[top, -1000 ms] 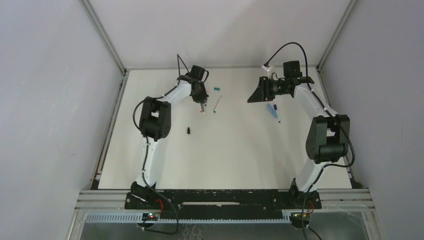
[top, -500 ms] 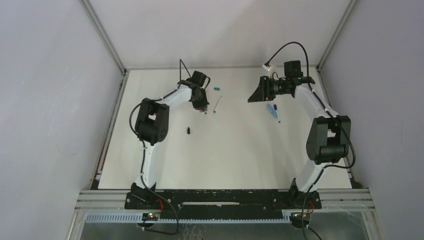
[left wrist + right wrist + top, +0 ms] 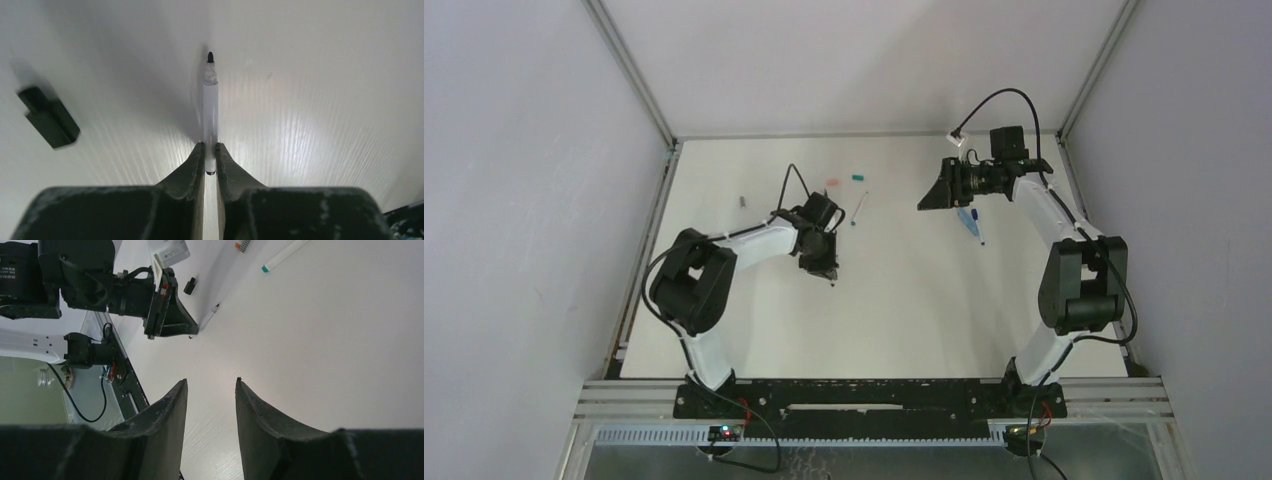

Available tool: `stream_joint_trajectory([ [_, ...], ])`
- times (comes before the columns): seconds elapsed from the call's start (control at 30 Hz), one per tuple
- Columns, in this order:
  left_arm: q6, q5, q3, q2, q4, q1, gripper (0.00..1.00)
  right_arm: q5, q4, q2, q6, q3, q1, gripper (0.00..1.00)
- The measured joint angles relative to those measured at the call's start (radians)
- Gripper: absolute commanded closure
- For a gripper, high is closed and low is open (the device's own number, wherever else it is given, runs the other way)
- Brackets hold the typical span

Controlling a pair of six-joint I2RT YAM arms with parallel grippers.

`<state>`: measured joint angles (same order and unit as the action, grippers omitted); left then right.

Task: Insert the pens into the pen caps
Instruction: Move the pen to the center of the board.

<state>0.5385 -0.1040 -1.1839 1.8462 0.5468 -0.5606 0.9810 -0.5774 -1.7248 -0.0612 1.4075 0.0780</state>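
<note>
My left gripper [image 3: 210, 145] is shut on a thin white pen [image 3: 210, 102] with a bare black tip, held low over the table near its middle [image 3: 829, 272]. A black pen cap [image 3: 48, 117] lies on the table to the left of the pen tip, apart from it. My right gripper [image 3: 211, 381] hangs open and empty at the back right [image 3: 934, 195]. Another white pen [image 3: 858, 208] with a teal end, a teal cap [image 3: 858, 178] and a salmon-pink cap [image 3: 832, 184] lie at the back. A light-blue pen [image 3: 969, 222] lies beside the right gripper.
A small grey cap [image 3: 742, 201] lies at the back left. The left arm's elbow [image 3: 689, 285] juts out over the table's left side. Metal frame posts and grey walls close in the table on three sides.
The left arm has swung from the back of the table toward the middle, carrying the white pen in its shut jaws. The right arm has stayed put.
</note>
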Motion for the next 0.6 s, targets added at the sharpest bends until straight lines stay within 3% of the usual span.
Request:
stream_joint_trajectory([
  [0.33,0.017,0.061,0.145,-0.136,-0.048,-0.041,0.65,-0.011,0.014,0.063,-0.004,-0.085,0.057,0.52],
  [0.6,0.032,0.152,0.113,-0.109,-0.028,-0.059,0.62,-0.012,0.030,0.104,-0.005,-0.124,0.069,0.52],
])
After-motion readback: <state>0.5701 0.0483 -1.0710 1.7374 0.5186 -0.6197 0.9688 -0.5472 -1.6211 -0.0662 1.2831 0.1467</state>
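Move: The left fingers already pinch the black-tipped pen near its rear end, its tip forward; the bare spot where it will be let go is about 3 cm back and 1 cm left of that hand, 1 cm lower. The black cap lies some 9 cm left and 3 cm ahead of that hand; the teal-ended pen 19 cm ahead, 6 cm right. From the open, empty right hand, the held pen is roughly 17 cm left, 5 cm back and 18 cm down. The left hand slides the pinched pen about 3 cm back towards the base, low over the board and drifting slightly left, then opens to let it go and eases forward about 1 cm, still low around the pen, the wrist tilting some 5 degrees. Meanwhile the right hand, fingers still open and empty, travels nearly level about 3.5 cm back and 2 cm left, closing in on the pen from high above the board. ##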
